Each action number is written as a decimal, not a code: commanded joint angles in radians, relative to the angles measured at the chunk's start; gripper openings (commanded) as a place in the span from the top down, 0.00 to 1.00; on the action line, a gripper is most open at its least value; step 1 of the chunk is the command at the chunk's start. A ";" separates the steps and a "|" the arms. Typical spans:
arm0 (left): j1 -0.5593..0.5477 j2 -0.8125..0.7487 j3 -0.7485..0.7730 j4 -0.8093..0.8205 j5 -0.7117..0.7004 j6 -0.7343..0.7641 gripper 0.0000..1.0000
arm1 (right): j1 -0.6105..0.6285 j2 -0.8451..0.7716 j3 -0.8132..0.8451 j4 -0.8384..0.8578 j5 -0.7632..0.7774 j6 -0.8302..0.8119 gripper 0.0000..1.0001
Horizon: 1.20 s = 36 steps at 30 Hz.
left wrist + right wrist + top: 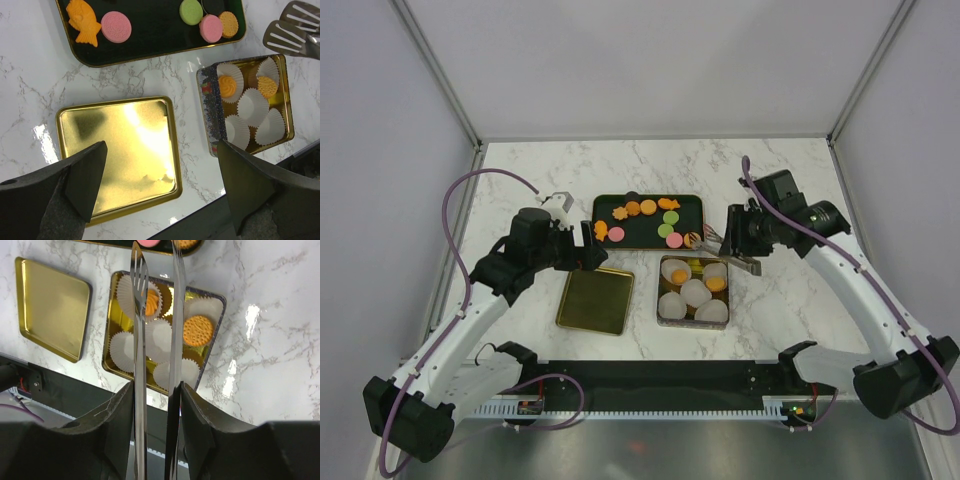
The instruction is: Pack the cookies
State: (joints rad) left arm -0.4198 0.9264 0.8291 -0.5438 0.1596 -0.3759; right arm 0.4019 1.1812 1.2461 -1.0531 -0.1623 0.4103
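Note:
Several cookies [648, 207] lie on a dark tray [610, 205]: round orange, pink and green ones and an orange fish [84, 27]. Two orange cookies [198, 330] sit in white paper cups inside the gold tin [663, 300]. My right gripper [733, 247] is shut on metal tongs [139, 315], whose tips reach over the tray's near right corner beside a pink cookie [210, 27]. The tong arms stand apart. My left gripper [161, 145] hangs open with nothing in it above the gold lid [120, 145].
The gold lid [595, 300] lies left of the tin [210, 107], near the table's front edge. Empty paper cups [157, 335] fill the rest of the tin. A black strip runs along the near edge by the arm bases.

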 commanded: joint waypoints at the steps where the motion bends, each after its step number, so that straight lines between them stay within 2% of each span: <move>1: 0.010 -0.018 0.004 0.022 -0.006 0.019 0.00 | 0.008 0.081 0.091 0.082 -0.051 -0.033 0.52; 8: 0.018 -0.017 0.007 0.019 -0.025 0.019 0.00 | 0.155 0.326 0.307 0.162 0.013 -0.067 0.50; 19: 0.024 -0.035 0.008 0.008 -0.068 0.019 0.00 | 0.264 0.673 0.556 0.192 -0.005 -0.113 0.50; 25: 0.026 -0.044 0.008 0.005 -0.081 0.019 0.00 | 0.299 0.761 0.618 0.191 0.020 -0.130 0.50; 36: 0.024 -0.044 0.007 0.004 -0.074 0.017 0.00 | 0.339 0.814 0.636 0.196 0.043 -0.131 0.49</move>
State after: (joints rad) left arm -0.3992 0.8993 0.8291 -0.5457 0.1020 -0.3759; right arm 0.7315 1.9854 1.8317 -0.8829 -0.1398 0.2913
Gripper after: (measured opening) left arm 0.994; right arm 0.510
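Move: The left-hand pink cookie on the dark tray lies about 13 cm ahead of my right hand, 26 cm to its left and 18 cm below it. The fish cookie sits some 4 cm left of that cookie and 1 cm farther out. The flower cookie is about 5 cm beyond the pink one. The cookie box lies about 8 cm left of my right hand and 2 cm back. From my left hand, the pink cookie is some 11 cm ahead and 5 cm right. I swing the tongs still held in my right hand about 20 cm left and 10 cm forward, away from the cookie box and over the dark tray, then sink them some 7 cm towards the left pink cookie, slowing as I come in. My wrist turns about 25 degrees counter-clockwise. I keep the tongs open, so that their tips come down on either side of the cookie. ##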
